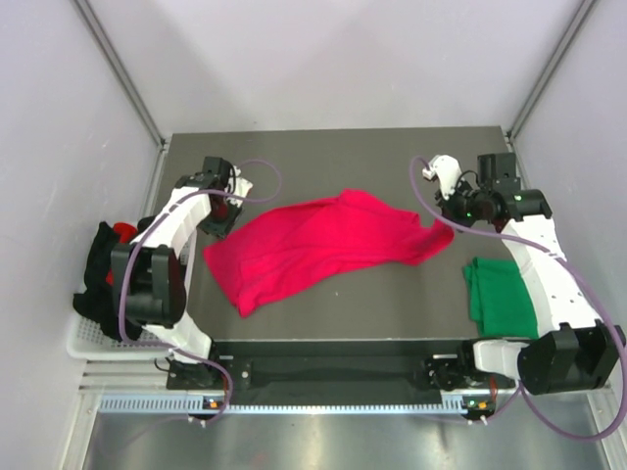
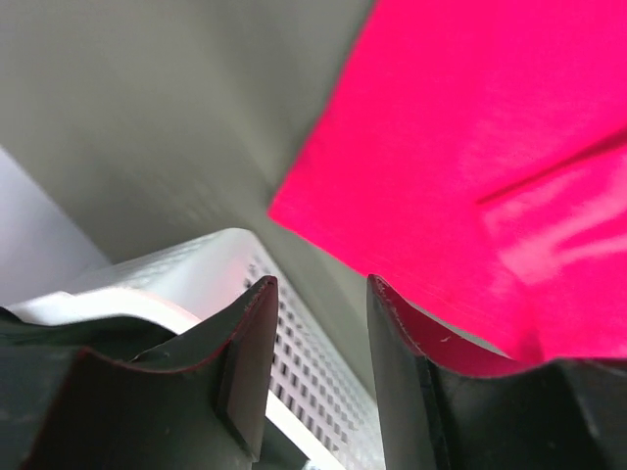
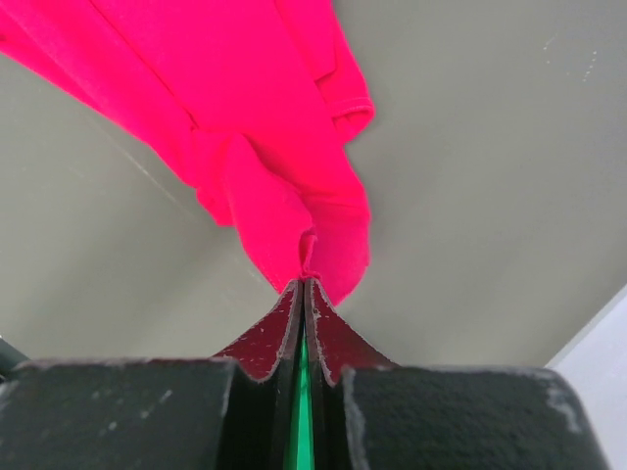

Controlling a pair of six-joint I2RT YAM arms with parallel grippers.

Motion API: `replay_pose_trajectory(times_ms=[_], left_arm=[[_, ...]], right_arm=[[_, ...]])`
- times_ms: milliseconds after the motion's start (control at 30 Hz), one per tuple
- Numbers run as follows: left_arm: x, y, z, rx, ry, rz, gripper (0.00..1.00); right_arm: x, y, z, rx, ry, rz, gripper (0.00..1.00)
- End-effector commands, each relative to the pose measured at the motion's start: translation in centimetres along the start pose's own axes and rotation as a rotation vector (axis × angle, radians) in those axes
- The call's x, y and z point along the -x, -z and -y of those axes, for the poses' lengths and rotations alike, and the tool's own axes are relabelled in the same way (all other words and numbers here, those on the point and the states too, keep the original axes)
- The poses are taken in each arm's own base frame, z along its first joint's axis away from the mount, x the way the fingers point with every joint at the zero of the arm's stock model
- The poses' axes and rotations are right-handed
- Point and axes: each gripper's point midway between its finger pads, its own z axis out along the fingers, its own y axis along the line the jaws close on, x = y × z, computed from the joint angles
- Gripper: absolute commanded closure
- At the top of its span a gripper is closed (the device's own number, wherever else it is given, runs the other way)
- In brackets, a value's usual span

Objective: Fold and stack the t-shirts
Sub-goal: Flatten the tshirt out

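A crimson-pink t-shirt (image 1: 323, 245) lies spread and rumpled across the middle of the dark table (image 1: 343, 313). My right gripper (image 1: 443, 213) is shut on its right-hand edge; in the right wrist view the closed fingertips (image 3: 306, 284) pinch a small fold of the pink t-shirt (image 3: 255, 108). My left gripper (image 1: 217, 217) hovers at the shirt's left end, open, with nothing between its fingers (image 2: 250, 362); the pink t-shirt (image 2: 470, 166) lies just to its right. A dark green t-shirt (image 1: 500, 294) lies folded at the right.
A white perforated basket (image 1: 83, 343) beside the table's left edge holds a black t-shirt (image 1: 98, 274) and a red one (image 1: 122, 230). The basket's corner (image 2: 225, 284) sits just beyond my left fingertips. Grey walls enclose the table.
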Motion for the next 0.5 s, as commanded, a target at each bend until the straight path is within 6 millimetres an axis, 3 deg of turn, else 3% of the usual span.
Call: replay_pose_trajectory(times_ms=[0, 200, 467], left_arm=[[0.1, -1.2, -2.3, 0.114, -0.028, -0.040, 0.54], [-1.2, -3.7, -2.0, 0.094, -0.079, -0.141, 0.57], [-0.8, -6.1, -2.8, 0.111, -0.082, -0.201, 0.57]], right_arm=[[1.1, -0.4, -0.1, 0.008, -0.001, 0.063, 1.00], [0.1, -1.1, -0.8, 0.015, -0.002, 0.065, 1.00], [-0.7, -2.2, -1.4, 0.048, -0.007, 0.056, 1.00]])
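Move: The shirt's far left corner lies about 4 cm left of the open left hand and 9 cm below it. The near left corner is roughly 17 cm back and 5 cm right, and the basket's middle some 11 cm back and 21 cm left. The right hand already pinches a lifted bit of the shirt; the shirt's lying right end is about 20 cm below, 2 cm back and 3 cm left. The green shirt is 12 cm back and 20 cm right, near table height. Still pinching the shirt between shut fingers, the right hand lowers it about 3.5 cm almost straight down. Meanwhile the left hand sinks roughly 6 cm and shifts half as far left, towards the shirt's far left corner, fingers staying half open; its wrist tilts some 15 degrees so they point less forward and more left. ##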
